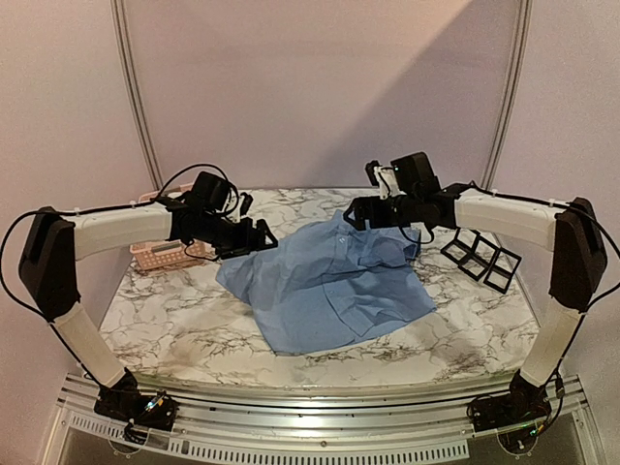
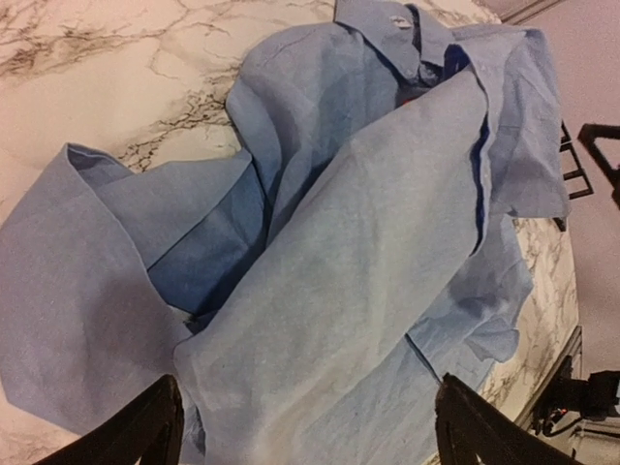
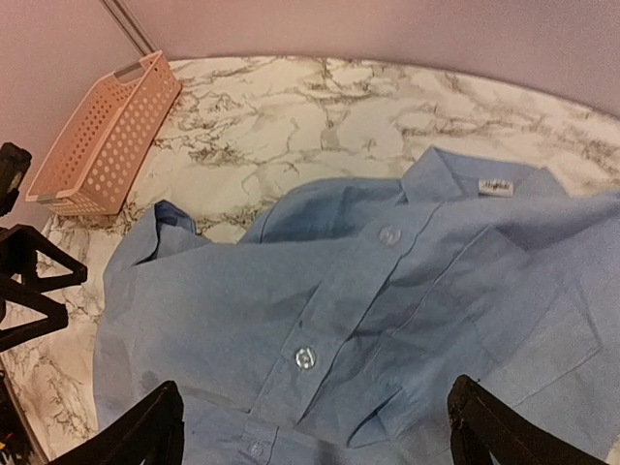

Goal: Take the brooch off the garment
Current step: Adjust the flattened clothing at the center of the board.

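Observation:
The garment [image 1: 329, 281], a light blue button-up shirt, lies crumpled in the middle of the marble table [image 1: 174, 320]. My left gripper [image 1: 262, 237] hovers at its left edge, open, and the left wrist view shows a broad fold of the garment [image 2: 368, 271] under the wide-apart fingers [image 2: 150, 431]. My right gripper [image 1: 354, 213] hangs open over the collar end, above the button placket [image 3: 305, 357] and the collar label [image 3: 495, 186]. Neither holds anything. The brooch is hidden; a tiny red speck [image 2: 412, 97] shows under a fold by the collar, too small to identify.
A pink plastic basket [image 1: 170, 254] stands at the table's left, behind the left arm, also seen as the basket [image 3: 102, 136] in the right wrist view. Black square frames [image 1: 481, 257] lie at the right edge. White curtain walls close the back.

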You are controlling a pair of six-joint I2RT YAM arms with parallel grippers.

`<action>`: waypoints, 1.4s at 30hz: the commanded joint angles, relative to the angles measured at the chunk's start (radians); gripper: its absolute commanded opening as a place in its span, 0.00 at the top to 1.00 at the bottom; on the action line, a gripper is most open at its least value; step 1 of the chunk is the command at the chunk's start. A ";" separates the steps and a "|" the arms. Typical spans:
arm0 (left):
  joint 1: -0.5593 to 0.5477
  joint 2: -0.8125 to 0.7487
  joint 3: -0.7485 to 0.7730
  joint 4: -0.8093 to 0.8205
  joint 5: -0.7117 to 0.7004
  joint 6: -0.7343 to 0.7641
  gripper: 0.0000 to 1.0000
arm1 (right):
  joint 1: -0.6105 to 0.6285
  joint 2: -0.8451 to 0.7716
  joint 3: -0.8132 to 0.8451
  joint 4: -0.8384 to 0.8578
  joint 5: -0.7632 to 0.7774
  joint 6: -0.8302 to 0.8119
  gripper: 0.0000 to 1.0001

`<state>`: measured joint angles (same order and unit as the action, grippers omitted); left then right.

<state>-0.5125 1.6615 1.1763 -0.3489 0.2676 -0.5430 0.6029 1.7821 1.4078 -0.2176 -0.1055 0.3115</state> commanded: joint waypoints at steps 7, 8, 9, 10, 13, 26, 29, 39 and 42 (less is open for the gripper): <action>-0.004 0.048 -0.002 0.060 0.026 -0.033 0.10 | 0.046 0.097 -0.050 0.051 -0.147 0.211 0.08; -0.004 0.045 -0.006 0.059 0.025 -0.034 0.09 | 0.050 0.107 -0.045 0.052 -0.146 0.212 0.09; -0.004 0.042 -0.008 0.060 0.024 -0.034 0.09 | 0.050 0.120 -0.038 0.049 -0.143 0.213 0.10; -0.004 0.039 -0.012 0.061 0.022 -0.036 0.09 | 0.052 0.130 -0.028 0.043 -0.137 0.217 0.11; -0.004 0.030 -0.018 0.060 0.021 -0.038 0.09 | 0.057 0.176 -0.001 0.030 -0.094 0.218 0.14; 0.000 -0.007 -0.020 0.042 -0.019 -0.033 0.08 | 0.105 0.243 0.030 0.039 -0.009 0.190 0.92; 0.002 -0.023 -0.020 0.036 -0.027 -0.026 0.08 | 0.107 0.185 -0.037 0.045 -0.012 0.202 1.00; 0.001 -0.011 0.010 0.049 -0.002 0.004 0.07 | 0.107 -0.103 -0.371 -0.047 -0.009 0.265 1.00; -0.012 0.029 0.043 0.048 0.012 0.012 0.07 | 0.107 -0.127 -0.448 -0.060 -0.031 0.303 1.00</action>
<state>-0.5117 1.6463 1.1702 -0.3107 0.2569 -0.5591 0.7036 1.6863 1.0451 -0.2199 -0.1253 0.5587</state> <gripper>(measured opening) 0.926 0.009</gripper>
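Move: My right hand hangs open over the shirt. The folded-over button placket it will pinch lies about 2 cm back, 5 cm left and 11 cm below it; the collar is some 6 cm ahead and 4 cm left, and the near hem's middle about 23 cm back and 3 cm left, both a little lower. The brooches are mostly hidden under the fold, about level with my hand and 6 cm left. From my left hand the placket lies roughly 4 cm ahead, 21 cm right and 5 cm below. I sink my right hand about 10 cm onto the folded front, easing left and slightly back while the wrist tips down some 15 degrees, and shut the fingers on the placket beside a button. Keeping that pinch, I drag the cloth low over the board, back towards my base and to the right, away from the collar. ##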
